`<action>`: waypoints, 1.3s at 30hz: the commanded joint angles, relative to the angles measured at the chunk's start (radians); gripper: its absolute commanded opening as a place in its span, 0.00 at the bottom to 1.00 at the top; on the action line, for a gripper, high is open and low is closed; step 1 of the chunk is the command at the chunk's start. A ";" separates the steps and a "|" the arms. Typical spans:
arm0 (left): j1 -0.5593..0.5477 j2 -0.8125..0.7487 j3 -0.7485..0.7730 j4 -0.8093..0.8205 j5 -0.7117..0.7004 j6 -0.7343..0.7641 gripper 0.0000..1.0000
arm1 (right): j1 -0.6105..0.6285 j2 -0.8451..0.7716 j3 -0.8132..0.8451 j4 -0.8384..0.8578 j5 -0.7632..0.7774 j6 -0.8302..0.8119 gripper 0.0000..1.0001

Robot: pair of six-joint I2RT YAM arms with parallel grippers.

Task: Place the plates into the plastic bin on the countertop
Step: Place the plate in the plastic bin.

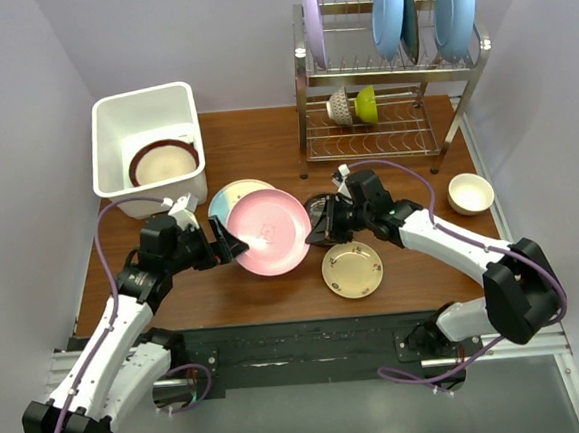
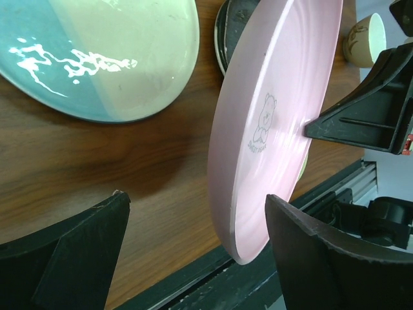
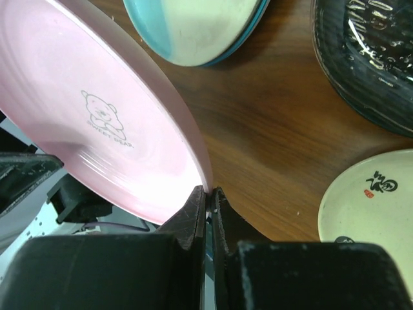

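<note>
A pink plate [image 1: 269,232] hangs tilted above the countertop [image 1: 263,138]. My right gripper [image 1: 316,230] is shut on its right rim [image 3: 208,186]. My left gripper [image 1: 234,249] is open, and the plate's lower edge [image 2: 251,239] sits between its fingers [image 2: 322,258], close to the right one and well apart from the left one. The half-blue half-cream plate [image 1: 228,197] lies flat behind the pink one. A dark glass plate [image 3: 368,58] lies partly hidden under my right gripper, and a small yellowish plate [image 1: 352,269] lies nearer the front. The white plastic bin [image 1: 140,100] at back left holds a cream plate with a maroon rim [image 1: 164,162].
A two-tier steel wire rack [image 1: 388,68] stands at the back right with light-blue and lilac plates upright on top and small bowls below. A cream bowl [image 1: 470,193] sits at the right edge. Grey walls close in on both sides.
</note>
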 commanded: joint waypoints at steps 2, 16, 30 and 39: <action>-0.005 0.009 -0.021 0.122 0.054 -0.040 0.85 | 0.002 -0.046 -0.014 0.070 -0.070 0.012 0.00; -0.010 0.009 -0.057 0.168 0.091 -0.056 0.20 | 0.001 -0.039 -0.034 0.106 -0.116 0.012 0.00; -0.011 0.012 -0.056 0.165 0.102 -0.057 0.00 | 0.001 -0.069 -0.070 0.122 -0.113 0.002 0.57; -0.013 0.032 -0.025 0.157 0.096 -0.048 0.00 | 0.001 -0.123 -0.077 0.084 -0.078 -0.043 0.99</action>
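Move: The pink plate's near-left rim stands between the left hand's open fingers; its middle is about 8 cm to the right and 4 cm ahead, roughly level. The blue-cream plate lies some 8 cm ahead, 1 cm right and 11 cm below. From the right hand, which still pinches the opposite rim, the pink plate's middle is about 9 cm left and 2 cm ahead; the dark plate lies 4 cm ahead, 5 cm right and the floral plate 9 cm back, 11 cm right, both about 11 cm below. The pink plate is passed over in mid-air: the left hand eases about 1.5 cm right, shuts its fingers on the plate's near-left rim and sinks about a centimetre with it. The right hand keeps its pinch while drawing back, then opens wide around its side of the rim and lifts, ending about 2 cm farther back and 1.5 cm higher. ##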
